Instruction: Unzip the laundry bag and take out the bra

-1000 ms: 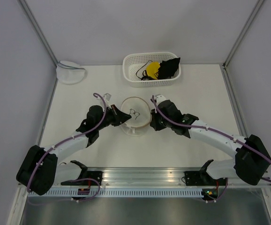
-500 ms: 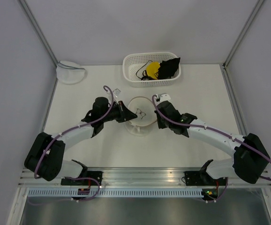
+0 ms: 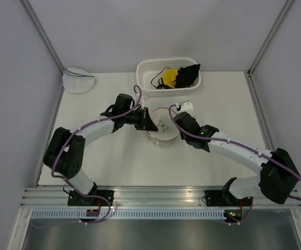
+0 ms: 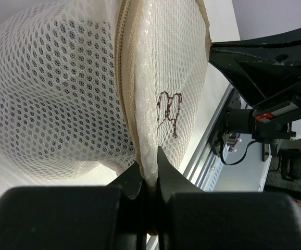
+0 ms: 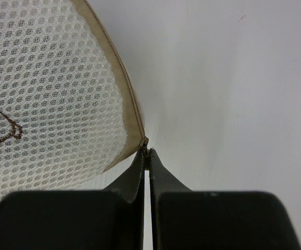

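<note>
The laundry bag, a white mesh dome with a tan rim, is held up on edge mid-table between both grippers. My left gripper is shut on the bag's rim at its left side. My right gripper is shut on the small zipper pull at the tan rim's right end. The zipper line looks closed. No black fabric shows through the mesh. Black fabric with thin straps lies in the white basket at the back.
A yellow round item lies in the basket beside the black fabric. A second white dome pouch with a grey-blue rim sits at the back left corner. Grey walls stand on three sides. A metal rail runs along the near edge.
Both grippers have kept hold and carried the bag a little right and back. The left arm has swung forward and right, and the bag now stands more on edge.
</note>
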You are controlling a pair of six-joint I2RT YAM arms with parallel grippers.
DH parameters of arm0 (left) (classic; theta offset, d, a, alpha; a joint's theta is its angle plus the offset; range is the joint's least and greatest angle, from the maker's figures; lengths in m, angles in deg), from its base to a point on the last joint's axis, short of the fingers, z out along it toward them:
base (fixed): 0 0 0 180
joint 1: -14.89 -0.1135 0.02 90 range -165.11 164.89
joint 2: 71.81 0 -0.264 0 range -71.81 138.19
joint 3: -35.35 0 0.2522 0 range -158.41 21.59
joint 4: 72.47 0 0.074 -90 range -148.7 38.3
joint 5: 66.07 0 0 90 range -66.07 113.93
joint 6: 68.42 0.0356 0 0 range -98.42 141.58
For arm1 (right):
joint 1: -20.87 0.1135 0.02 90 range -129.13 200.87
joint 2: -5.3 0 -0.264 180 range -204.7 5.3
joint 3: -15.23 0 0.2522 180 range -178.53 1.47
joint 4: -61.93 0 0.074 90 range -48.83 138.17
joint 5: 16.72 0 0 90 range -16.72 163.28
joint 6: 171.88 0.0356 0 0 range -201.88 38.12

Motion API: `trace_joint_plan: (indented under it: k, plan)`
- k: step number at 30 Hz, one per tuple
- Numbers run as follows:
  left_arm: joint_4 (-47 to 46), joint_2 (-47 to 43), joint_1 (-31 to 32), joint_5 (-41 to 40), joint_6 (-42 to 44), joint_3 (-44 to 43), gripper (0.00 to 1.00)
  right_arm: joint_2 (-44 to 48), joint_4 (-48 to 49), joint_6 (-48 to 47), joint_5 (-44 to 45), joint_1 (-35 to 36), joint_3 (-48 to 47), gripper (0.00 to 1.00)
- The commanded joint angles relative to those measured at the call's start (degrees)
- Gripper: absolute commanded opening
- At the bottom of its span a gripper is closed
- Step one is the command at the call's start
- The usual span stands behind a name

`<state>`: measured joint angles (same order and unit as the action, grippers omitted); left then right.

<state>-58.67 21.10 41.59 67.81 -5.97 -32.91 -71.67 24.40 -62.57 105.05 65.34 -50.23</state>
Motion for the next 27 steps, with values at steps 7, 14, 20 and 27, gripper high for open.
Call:
trace_joint_plan:
  k: [7, 14, 20, 27]
  plan:
    - [15.00, 3.77, -0.24, 5.43, 13.58, -9.65, 0.02, 0.59, -1.10, -4.28, 4.80, -0.96, -1.73, 0.00]
    - [12.81, 3.17, -0.33, -9.99, 8.22, -10.54, 0.34, 1.21, 0.92, -3.67, -5.92, -0.96, 0.54, 0.00]
    - [8.85, -9.04, -0.33, -30.83, -0.91, -3.87, 0.60, 0.25, 2.32, -2.52, -16.71, -0.88, 1.78, 0.01]
    - [5.08, -25.21, 0.28, -38.96, -12.69, 9.73, 0.93, -1.25, 6.78, -3.23, -40.15, -0.96, 3.27, 0.00]
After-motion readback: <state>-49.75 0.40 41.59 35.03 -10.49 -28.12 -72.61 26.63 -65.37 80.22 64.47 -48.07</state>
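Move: The left fingers still pinch the laundry bag's rim at its near-left side, with the bag's middle about 4 cm to their right, 2 cm ahead and 4 cm below. The right fingers still hold the zipped rim on the other side, the bag's middle some 8 cm to their left, level with them and about 4 cm lower. The white basket stands roughly 24 cm ahead of the left hand and 6 cm to its right. Barely shifting at first, the left hand spreads its fingers wide to let go of the rim, eases about 3 cm forward, then swings quickly left and up some 8 cm away from the bag, turning about 30 degrees counter-clockwise. Meanwhile the right hand keeps its shut grip on the zipped rim and pulls it left, back and down by about 7 cm, also turning counter-clockwise. ##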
